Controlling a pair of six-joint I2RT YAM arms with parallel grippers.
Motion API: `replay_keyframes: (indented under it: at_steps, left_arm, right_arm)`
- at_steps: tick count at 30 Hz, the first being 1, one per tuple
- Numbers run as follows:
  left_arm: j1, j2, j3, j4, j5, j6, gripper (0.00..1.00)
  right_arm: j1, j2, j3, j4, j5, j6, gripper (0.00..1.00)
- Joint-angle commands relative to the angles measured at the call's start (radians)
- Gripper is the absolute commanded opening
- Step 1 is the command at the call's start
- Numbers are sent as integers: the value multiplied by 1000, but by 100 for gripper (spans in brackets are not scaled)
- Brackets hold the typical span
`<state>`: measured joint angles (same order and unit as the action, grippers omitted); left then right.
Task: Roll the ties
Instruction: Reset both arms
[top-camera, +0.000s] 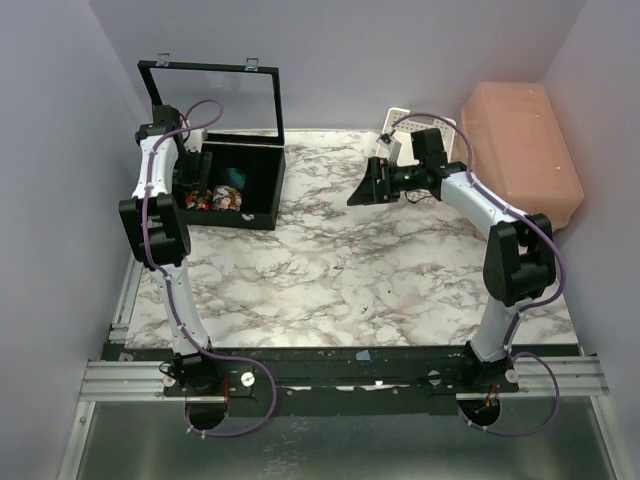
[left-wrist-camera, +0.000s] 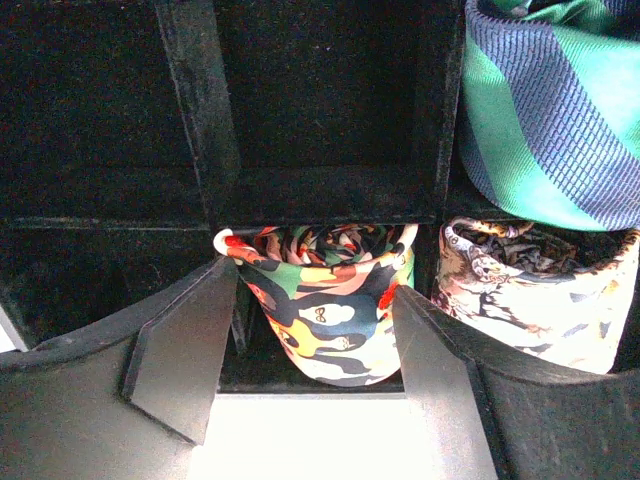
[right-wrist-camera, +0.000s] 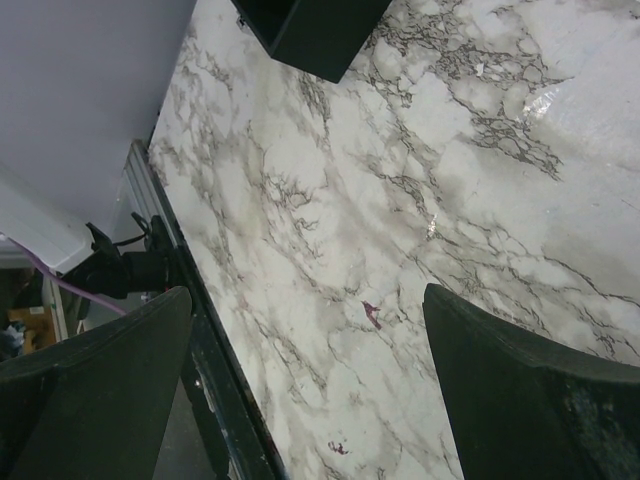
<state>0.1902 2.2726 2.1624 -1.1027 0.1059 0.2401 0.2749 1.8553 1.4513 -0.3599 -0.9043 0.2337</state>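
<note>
A rolled tie (left-wrist-camera: 335, 310) with a bright red, orange, green and white print stands in a compartment of the black box (left-wrist-camera: 320, 195). My left gripper (left-wrist-camera: 315, 280) reaches into the box (top-camera: 245, 215) and has its fingertips (left-wrist-camera: 400, 300) on both sides of this roll. A pale patterned rolled tie (left-wrist-camera: 545, 295) fills the compartment to its right. A green and blue striped tie (left-wrist-camera: 560, 110) lies in the cell behind that. The rolls (top-camera: 215, 198) show as a bright spot from above. My right gripper (top-camera: 362, 190) (right-wrist-camera: 308, 295) hangs open and empty above the marble table (right-wrist-camera: 400, 200).
The black box has a raised glass lid (top-camera: 215, 95) and dark dividers (left-wrist-camera: 195, 110) with empty cells at the back left. A white slotted basket (top-camera: 405, 122) and a pink lidded bin (top-camera: 520, 155) stand at the back right. The table's black front rail (right-wrist-camera: 215, 390) runs past the arm bases.
</note>
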Motion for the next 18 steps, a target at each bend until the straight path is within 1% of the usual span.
replay_keyframes:
  at_steps: [1,4,6,10,14,18]
  left_arm:
    - [13,28,-12,13,58,22,70]
    - [20,33,-19,11,73,29,68]
    - [26,40,-5,-1,87,29,69]
    - [31,33,18,-18,106,17,79]
    - [32,-54,-15,38,116,1,86]
    - [31,-133,16,53,105,-16,90]
  right_arm:
    - [-6,-5,4,-33,19,-24,100]
    - [-7,-8,0,-35,21,-26,100]
    - [-8,-10,-2,-36,21,-28,100]
    - [-9,-9,-1,-41,21,-33,100]
    - [-14,-15,8,-52,32,-50,100]
    - [-33,-24,29,-79,52,-87,100]
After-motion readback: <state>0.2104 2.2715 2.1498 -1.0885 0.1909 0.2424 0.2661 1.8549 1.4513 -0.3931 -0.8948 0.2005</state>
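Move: The left hand hangs over the box, with the rolled floral tie in the front row almost straight below its fingertips, about 4 cm down and 1 cm back. The animal-print roll stands some 7 cm to the right of that tie, level with it, and the green-and-blue roll about 8 cm right of it and 6 cm farther out. From the right hand, the floral roll lies roughly 40 cm left, 7 cm ahead and 12 cm lower. Down by about 1 cm, then up again by nearly as much, the left hand bobs over the floral roll without really travelling, tilting some 5 degrees so that its left side drops. As it comes back up its fingers spread clearly wider, to either side of the roll's rim; whether the fingertips brush the fabric can't be seen. ##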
